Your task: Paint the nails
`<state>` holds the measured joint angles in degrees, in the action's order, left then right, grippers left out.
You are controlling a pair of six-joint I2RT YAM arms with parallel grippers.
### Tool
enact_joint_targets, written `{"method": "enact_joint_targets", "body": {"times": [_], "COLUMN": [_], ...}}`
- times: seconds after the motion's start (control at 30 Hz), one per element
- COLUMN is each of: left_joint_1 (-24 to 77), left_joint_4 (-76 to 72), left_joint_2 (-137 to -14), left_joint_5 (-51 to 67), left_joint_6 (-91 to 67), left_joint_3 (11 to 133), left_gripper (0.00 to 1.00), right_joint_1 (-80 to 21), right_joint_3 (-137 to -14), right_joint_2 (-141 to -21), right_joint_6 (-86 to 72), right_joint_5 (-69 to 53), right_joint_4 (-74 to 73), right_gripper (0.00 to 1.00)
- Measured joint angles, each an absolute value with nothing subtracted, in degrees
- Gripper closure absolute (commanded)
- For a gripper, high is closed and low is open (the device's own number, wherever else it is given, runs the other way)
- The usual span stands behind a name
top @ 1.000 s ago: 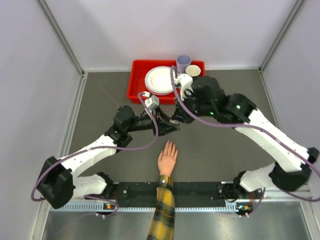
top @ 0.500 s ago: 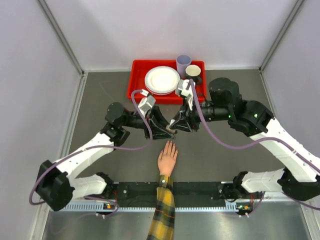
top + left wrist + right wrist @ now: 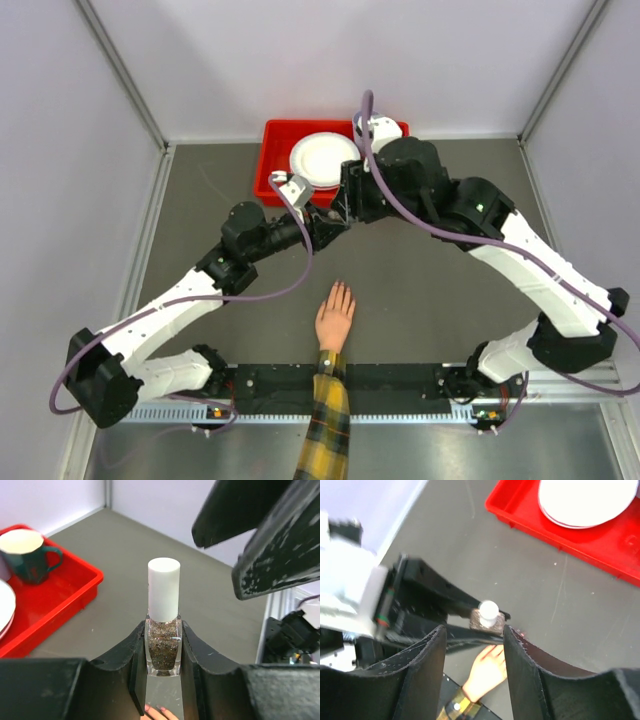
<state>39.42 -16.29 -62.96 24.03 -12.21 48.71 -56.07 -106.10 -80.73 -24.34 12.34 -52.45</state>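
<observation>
A small clear bottle (image 3: 163, 647) of dark glittery polish with a white cap (image 3: 164, 594) stands upright in my left gripper (image 3: 164, 628), which is shut on its glass body. My right gripper (image 3: 474, 630) hovers open just above the cap (image 3: 488, 609), not touching it. Its dark fingers (image 3: 272, 555) fill the upper right of the left wrist view. The peach hand (image 3: 335, 320) with a plaid sleeve (image 3: 325, 430) lies flat on the grey table. Its nails (image 3: 341, 289) point toward both grippers (image 3: 338, 218), which hang beyond the fingertips. Pinkish nails (image 3: 162, 709) show under the bottle.
A red tray (image 3: 272, 165) at the back holds a stack of white plates (image 3: 322, 158) and a dark mug (image 3: 27, 555). Grey walls close in the left, right and back. The black rail (image 3: 400, 380) with the arm bases runs along the near edge.
Both grippers have drawn back from the fingertips toward the tray, the left carrying the bottle. The right jaws have spread open.
</observation>
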Motion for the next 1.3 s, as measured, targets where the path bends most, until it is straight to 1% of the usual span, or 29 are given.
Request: {"method": "enact_joint_targets", "body": {"times": [0.07,0.1,0.2,0.53,0.7,0.93,1.03,1.13,1.17,1.23,1.27,1.3], "left_joint_1": [39.9,40.1,40.5,40.7,40.7,40.7,40.7,40.7,40.7,40.7,40.7,40.7], "left_joint_4": [-16.0,-15.9,-16.1,-16.8,-17.1,-17.6,-17.8,-17.9,-17.9,-17.9,-17.9,-17.9], "left_joint_2": [-63.6,-63.7,-63.7,-63.6,-63.5,-62.4,-61.8,-61.4,-61.3,-61.2,-61.2,-61.2], "left_joint_5": [21.9,21.2,19.3,16.8,16.8,16.8,16.8,16.9,17.0,17.1,17.3,17.5], "left_joint_6": [-12.0,-12.0,-11.9,-12.0,-12.0,-12.1,-12.1,-12.3,-12.3,-12.3,-12.4,-12.5], "left_joint_3": [48.7,48.7,48.6,47.2,47.1,46.7,46.3,46.2,46.2,46.2,46.2,46.2], "left_gripper": [1.0,1.0,1.0,1.0,1.0,1.0,1.0,1.0,1.0,1.0,1.0,1.0], "right_joint_1": [-56.6,-56.7,-56.9,-56.9,-56.9,-56.9,-56.9,-56.9,-56.9,-56.9,-56.9,-56.9], "right_joint_3": [-109.8,-110.9,-113.4,-115.2,-115.2,-115.2,-115.2,-115.2,-115.2,-115.2,-115.2,-115.2], "right_joint_2": [-83.5,-84.6,-87.3,-90.7,-91.0,-91.5,-91.6,-91.7,-91.7,-91.7,-91.7,-91.7], "right_joint_6": [-25.7,-25.9,-26.9,-27.2,-27.1,-27.0,-26.7,-26.6,-26.5,-26.2,-26.0,-25.6], "right_joint_5": [14.9,15.8,18.2,19.7,19.4,18.5,18.1,17.7,17.6,17.2,16.8,16.7], "right_joint_4": [-54.2,-54.6,-56.2,-59.6,-59.6,-59.5,-59.4,-59.2,-59.1,-59.1,-59.0,-59.0], "right_gripper": [0.6,0.65,0.67,0.68,0.6,0.6,0.64,0.7,0.77,0.86,0.95,1.0]}}
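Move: The white cap of the nail polish bottle lies about 2 cm ahead of the right hand, 2 cm to its left and 3 cm below; the bottle's glass body is some 3 cm straight beneath the cap. From the left hand, already pinching that body, the cap is roughly 3 cm above and about 1 cm to the right. The hand being painted lies roughly 8 cm back and 2 cm left of the right hand, some 36 cm below. Down, forward and left, about 4 cm in all, the right hand slips its half-open fingers around the white cap, tilting a few degrees. Its fingers narrow, ease slightly wider, then close onto the cap's sides. The left hand keeps its pinch on the bottle, first shifting a centimetre or so forward and down, then easing partly back as it turns slightly counter-clockwise. ##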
